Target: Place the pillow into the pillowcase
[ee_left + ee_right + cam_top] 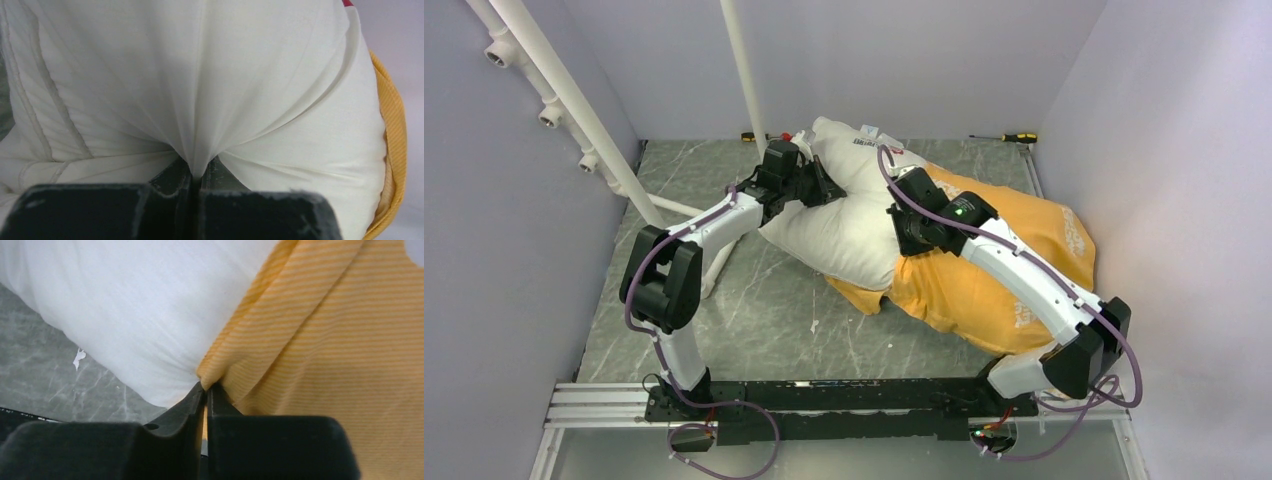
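The plump white pillow (844,215) lies mid-table, its right half inside the yellow-orange pillowcase (1004,265). My left gripper (816,186) is shut on a pinch of the pillow's white cloth at its left side; folds fan out from the jaws in the left wrist view, pillow (200,85), gripper (196,167). My right gripper (902,232) is shut on the hem of the pillowcase's mouth where it meets the pillow. In the right wrist view the striped yellow pillowcase (325,340) is nipped between the jaws of that gripper (205,386), next to the pillow (135,300).
White pipes (574,110) slant along the left wall. Two screwdrivers (1014,137) lie at the back edge. Grey walls close the table (754,320) on three sides. A scrap of white paper (79,358) lies on the marbled top.
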### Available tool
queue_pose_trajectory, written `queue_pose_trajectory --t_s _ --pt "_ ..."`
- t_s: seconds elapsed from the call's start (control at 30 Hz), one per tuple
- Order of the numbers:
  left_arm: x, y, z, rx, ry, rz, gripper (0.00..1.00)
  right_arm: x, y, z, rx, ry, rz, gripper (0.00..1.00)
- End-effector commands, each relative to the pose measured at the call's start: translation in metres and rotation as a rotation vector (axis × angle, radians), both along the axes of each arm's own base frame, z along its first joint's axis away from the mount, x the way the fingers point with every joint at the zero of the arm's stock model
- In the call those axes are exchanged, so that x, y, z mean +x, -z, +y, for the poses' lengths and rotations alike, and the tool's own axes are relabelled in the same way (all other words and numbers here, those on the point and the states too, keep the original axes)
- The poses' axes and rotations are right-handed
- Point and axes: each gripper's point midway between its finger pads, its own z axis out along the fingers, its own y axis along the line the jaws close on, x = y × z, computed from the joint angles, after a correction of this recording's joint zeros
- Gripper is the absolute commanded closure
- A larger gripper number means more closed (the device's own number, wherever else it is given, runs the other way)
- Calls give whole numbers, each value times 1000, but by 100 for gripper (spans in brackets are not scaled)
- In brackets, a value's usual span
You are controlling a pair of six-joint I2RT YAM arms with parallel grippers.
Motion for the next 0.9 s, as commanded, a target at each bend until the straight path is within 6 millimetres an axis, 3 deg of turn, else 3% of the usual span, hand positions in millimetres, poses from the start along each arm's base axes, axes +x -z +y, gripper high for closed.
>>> queue_pose_trajectory --t_s 0.0,0.1,0.3,0.43,0.6,0.63,0.7,0.77,0.8,0.87 --pt "-30 28 -10 38 83 105 100 9 -9 -17 -75 76 -68 100" --pt "-31 29 -10 41 84 108 100 6 -25 -9 -1 43 -103 100" --pt "-33 23 -13 8 90 102 100 -11 -86 53 420 -179 -183 100" --pt "-39 9 -27 -26 129 84 100 -7 -107 90 606 -295 -174 100" --pt "-64 -34 -53 -70 208 1 100 34 -133 119 776 -355 -174 100" --pt "-70 -44 -55 -68 207 -23 100 46 -146 123 826 -379 -189 100" --pt "-79 -64 -52 -68 168 -82 100 73 -151 129 851 -372 -154 100" --pt "-88 -84 -45 -87 125 -137 100 95 -172 137 852 -400 -159 100" --pt "-93 -90 -42 -96 106 -147 100 102 -197 144 872 -435 -189 100" --pt "-102 -107 -39 -122 79 -189 100 108 -219 158 920 -491 -183 100"
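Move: The right hand already has the pillowcase hem between nearly shut fingers; the pillow fold pinched by the left hand lies about 11 cm ahead and 12 cm left of it. The pillow's printed corner is some 20 cm ahead and 5 cm left, the pillowcase body about 20 cm right and 3 cm back. From the left hand, the hem sits roughly 11 cm back and 12 cm right. Right fingers shut on the hem, lift, then pull left-forward some 12 cm; left hand, gripping pillow, rises late. ##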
